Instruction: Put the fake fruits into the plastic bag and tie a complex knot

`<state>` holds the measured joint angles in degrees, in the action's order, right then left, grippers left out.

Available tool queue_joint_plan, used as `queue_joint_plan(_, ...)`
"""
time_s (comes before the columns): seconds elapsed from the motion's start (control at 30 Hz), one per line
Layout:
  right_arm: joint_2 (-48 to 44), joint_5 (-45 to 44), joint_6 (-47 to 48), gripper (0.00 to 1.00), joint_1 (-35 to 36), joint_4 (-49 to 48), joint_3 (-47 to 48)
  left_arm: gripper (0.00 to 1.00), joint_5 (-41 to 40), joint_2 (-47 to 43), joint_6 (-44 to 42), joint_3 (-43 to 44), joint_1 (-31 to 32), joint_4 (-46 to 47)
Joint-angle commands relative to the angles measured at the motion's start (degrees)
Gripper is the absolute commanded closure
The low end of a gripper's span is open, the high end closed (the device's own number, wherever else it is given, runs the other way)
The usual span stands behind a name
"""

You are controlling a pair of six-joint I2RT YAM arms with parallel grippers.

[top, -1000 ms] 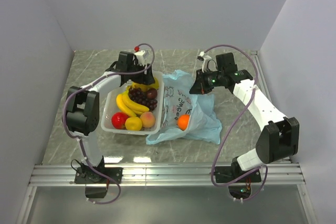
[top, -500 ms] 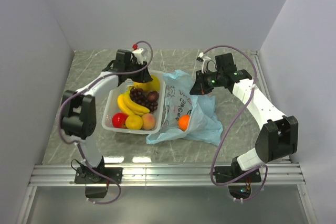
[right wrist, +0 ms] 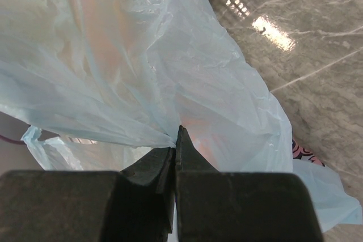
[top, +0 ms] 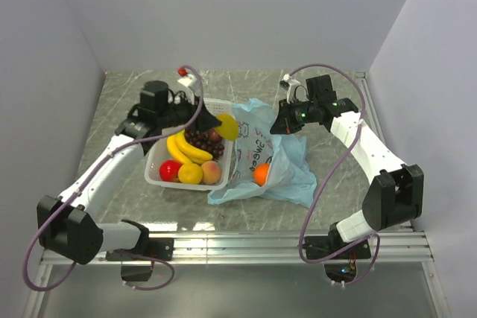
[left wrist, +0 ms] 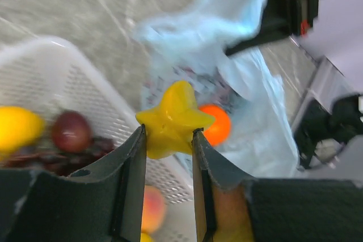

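My left gripper [top: 218, 123] is shut on a yellow star-shaped fake fruit [left wrist: 173, 120], held in the air over the white basket's right rim, beside the plastic bag [top: 292, 176]. In the basket lie bananas [top: 186, 148], dark grapes [top: 201, 139], a red apple [top: 169, 170], a lemon [top: 190, 175] and a peach [top: 212, 172]. An orange [top: 260, 174] sits inside the light-blue bag. My right gripper [right wrist: 176, 140] is shut on the bag's upper edge and holds it raised at the far right side [top: 282, 126]. No knot is in view.
The white latticed basket [top: 151, 174] stands left of the bag on the grey marble table. White walls close in the left, back and right sides. The arms' bases and a metal rail [top: 238, 247] run along the near edge.
My left gripper has closed on the yellow star-shaped fruit at the basket's far end, lifted it and carried it right, towards the bag. The left arm's elbow has swung down and left. The right arm has stayed still.
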<state>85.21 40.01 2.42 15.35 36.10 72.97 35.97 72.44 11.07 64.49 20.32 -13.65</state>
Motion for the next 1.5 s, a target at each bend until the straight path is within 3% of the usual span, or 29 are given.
queue_joint_plan(0.0,0.48,0.94,-0.83,1.0,-1.64,-0.33,2.97,0.88,2.45,0.42,4.66,-4.18,6.72,5.02)
queue_joint_plan(0.07,1.36,2.78,-1.62,1.0,-2.17,-0.24,3.23,0.87,0.43,1.9,7.11,-4.72,10.34,10.27)
queue_joint_plan(0.17,1.8,4.46,-1.89,1.0,-3.49,-0.32,2.8,0.77,-3.78,6.38,11.24,-3.23,16.23,13.9)
queue_joint_plan(0.2,1.63,5.51,-1.63,1.0,-3.84,-0.5,2.53,0.63,-7.36,7.61,13.86,-2.19,18.07,16.52)
queue_joint_plan(0.27,1.63,5.78,-1.54,1.0,-4.1,-0.68,2.27,0.53,-9.5,12.09,15.47,-0.34,19.06,16.46)
queue_joint_plan(0.3,1.8,6.04,-1.54,1.0,-4.19,-0.85,2.27,0.4,-10.12,13.5,15.91,2.54,19.49,14.37)
queue_joint_plan(0.33,1.98,6.65,-1.54,1.0,-4.28,-0.68,2.35,0.34,-9.86,15.77,15.82,4.22,19.67,12.79)
queue_joint_plan(0.47,2.24,7.1,-1.36,1.0,-4.37,-0.41,2.97,0.13,-9.42,14.32,9.95,8.38,18.98,2.94)
queue_joint_plan(0.5,2.24,7.01,-1.1,1.0,-4.37,-0.33,3.06,0.01,-9.07,12.56,6.98,6.89,18.28,1.88)
queue_joint_plan(0.6,1.89,6.84,-0.4,1.0,-4.37,0.03,3.06,0.01,-6.09,2.83,0.66,3.2,13.8,-2.25)
queue_joint_plan(0.67,1.63,6.49,-0.13,1.0,-4.46,0.11,2.53,0.01,-6.25,0.17,-3.93,2.92,9.6,-10.32)
queue_joint_plan(0.77,0.84,5.17,0.48,1.0,-4.37,-0.24,1.57,0.01,-11.52,-2.39,-7.99,1.96,2.57,-17.26)
queue_joint_plan(0.93,0.57,4.11,1.1,1.0,-4.28,-0.33,0.6,0.07,-21.0,-3.63,-7.47,-1.91,-1.68,-15.54)
queue_joint_plan(1.23,0.84,2.88,2.24,1.0,-4.19,0.9,0.68,0.15,-28.49,10.78,-8.26,4.59,-2.39,-9.66)
queue_joint_plan(1.47,1.54,3.23,2.42,1.0,-4.19,1.08,0.59,0.01,-30.34,22.2,-8.08,11.44,-2.56,-6.84)
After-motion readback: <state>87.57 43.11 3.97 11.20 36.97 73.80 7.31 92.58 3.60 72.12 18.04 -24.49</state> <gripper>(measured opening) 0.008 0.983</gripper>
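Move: The starfruit is already in the left gripper; the plastic bag's open mouth lies about 13 cm to its right, 6 cm back and 20 cm below, with the orange inside some 12 cm back, 14 cm right. The fruit basket's middle is 10 cm left and 1 cm back; in it the plum sits 3 cm ahead and 2 cm left, the yellow fruit 9 cm ahead, 5 cm left, all roughly 20 cm down. From the right gripper, the bag mouth is 6 cm left, 7 cm back and 12 cm below. Carry the starfruit about 13 cm right over the bag's mouth, sinking 7 cm and easing back a little, and open the left fingers there to let it go. Then swing back left and up, clear of the bag, and go forward and down over the basket's far end, tipping the open fingers downward some 30 degrees. Keep the right gripper shut on the bag's edge, shifting it only about 2 cm right and forward. ##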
